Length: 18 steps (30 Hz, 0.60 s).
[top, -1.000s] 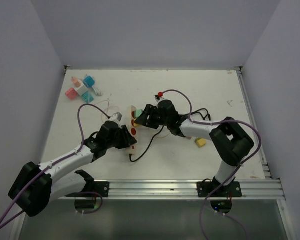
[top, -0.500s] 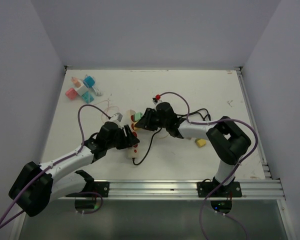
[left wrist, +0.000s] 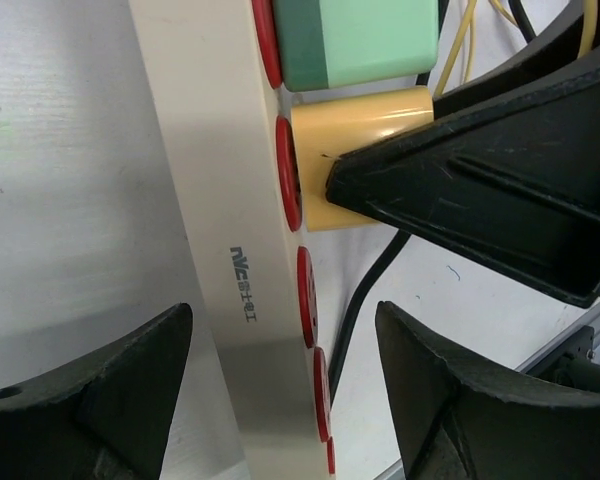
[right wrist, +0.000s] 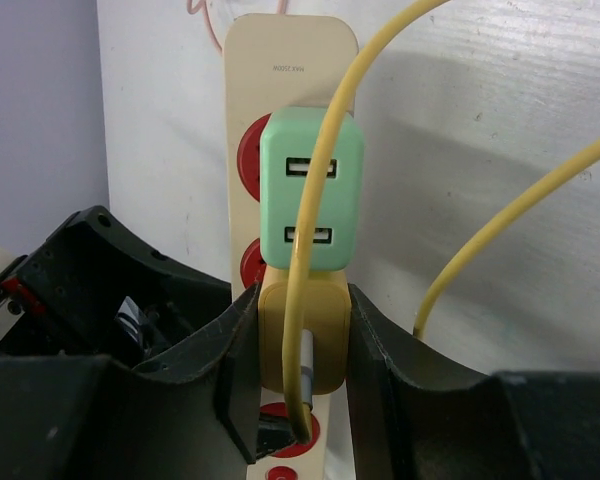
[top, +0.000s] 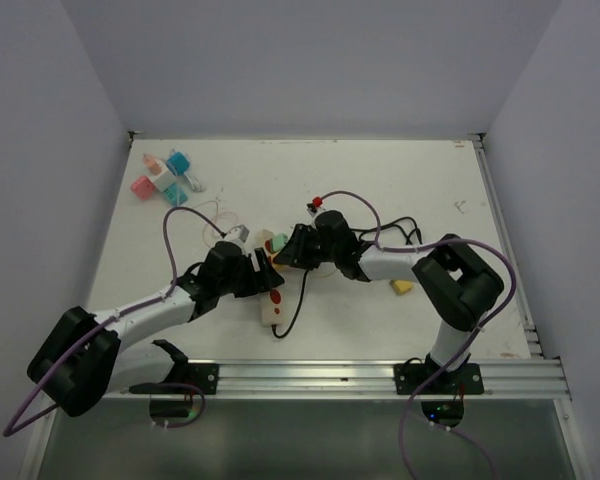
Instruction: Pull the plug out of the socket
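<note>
A cream power strip (top: 272, 302) with red sockets lies mid-table. A yellow plug (right wrist: 330, 320) with a yellow cable (right wrist: 296, 256) sits in one socket, next to a green USB plug (right wrist: 280, 200). My right gripper (right wrist: 302, 300) is shut on the yellow plug, one finger on each side. In the left wrist view the strip (left wrist: 220, 250) runs between the spread fingers of my left gripper (left wrist: 280, 330), which is open and does not touch it. The right gripper's fingers (left wrist: 480, 190) press on the yellow plug (left wrist: 380, 115) there. From above, both grippers (top: 258, 278) (top: 283, 253) meet at the strip.
Coloured blocks (top: 165, 178) lie at the back left. A small yellow piece (top: 401, 285) rests just in front of the right forearm. A black cable (top: 300, 300) loops beside the strip. An aluminium rail (top: 380, 375) runs along the near edge.
My right jaws closed onto the yellow plug. My left jaws spread apart and let go of the strip, which shifted toward the near edge.
</note>
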Motion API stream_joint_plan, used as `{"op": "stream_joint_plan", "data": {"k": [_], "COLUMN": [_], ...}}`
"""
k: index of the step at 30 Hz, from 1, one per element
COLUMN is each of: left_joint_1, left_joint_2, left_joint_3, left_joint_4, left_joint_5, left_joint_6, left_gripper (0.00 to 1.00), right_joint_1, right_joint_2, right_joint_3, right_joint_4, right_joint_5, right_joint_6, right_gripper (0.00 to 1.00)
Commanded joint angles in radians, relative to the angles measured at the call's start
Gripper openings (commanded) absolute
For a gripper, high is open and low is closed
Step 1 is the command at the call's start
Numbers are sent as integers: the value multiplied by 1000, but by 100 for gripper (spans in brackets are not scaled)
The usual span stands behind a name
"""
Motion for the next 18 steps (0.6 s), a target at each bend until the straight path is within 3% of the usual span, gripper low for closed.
{"op": "stream_joint_plan", "data": {"k": [1,7,13,15,16,18], "left_joint_1": [-2,-2,-5,-6,-8,-9], "left_joint_2": [25,65,82,82,80,73], "left_joint_3": [30,22,10,5,4,-2], "left_joint_4": [77,102,131,134,133,128], "left_joint_5": [-14,0,7,3,0,-13], "left_joint_6": [-19,-42,-62,-66,-68,-70], "left_gripper": [77,74,59,45,32,15], "right_joint_1": [14,18,24,27,27,28], "right_joint_2": [-75,-95,-95,-95,-97,-100], "right_joint_3": [-2,-13,-13,-13,-13,-17], "right_joint_4": [84,104,123,126,127,132], "right_joint_5": [-27,-10,-9,-9,-9,-9], "right_joint_6": [12,31,45,49,54,58], "right_gripper": [0,0,0,0,0,0]}}
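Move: The socket strip's middle, running fore and aft, lies between the left hand's open fingers, about 1 cm ahead, 1 cm right and 2 cm below. The yellow plug is some 5 cm ahead and 4 cm right, the green adapter 9 cm ahead and 3 cm right, both about 1 cm higher. The right hand already grips that plug; from it, the strip's middle is about 5 cm back, 4 cm left and 3 cm down, the adapter 4 cm ahead and 1 cm left, level in height. Down about 1 cm onto the strip, easing forward and right by roughly half a centimetre each, the left hand closes its fingers across the body beside the socket next to the plug and pinches it. The right hand keeps its grip on the yellow plug, drawing it back slightly, then up some 1.5 cm and stopping. ##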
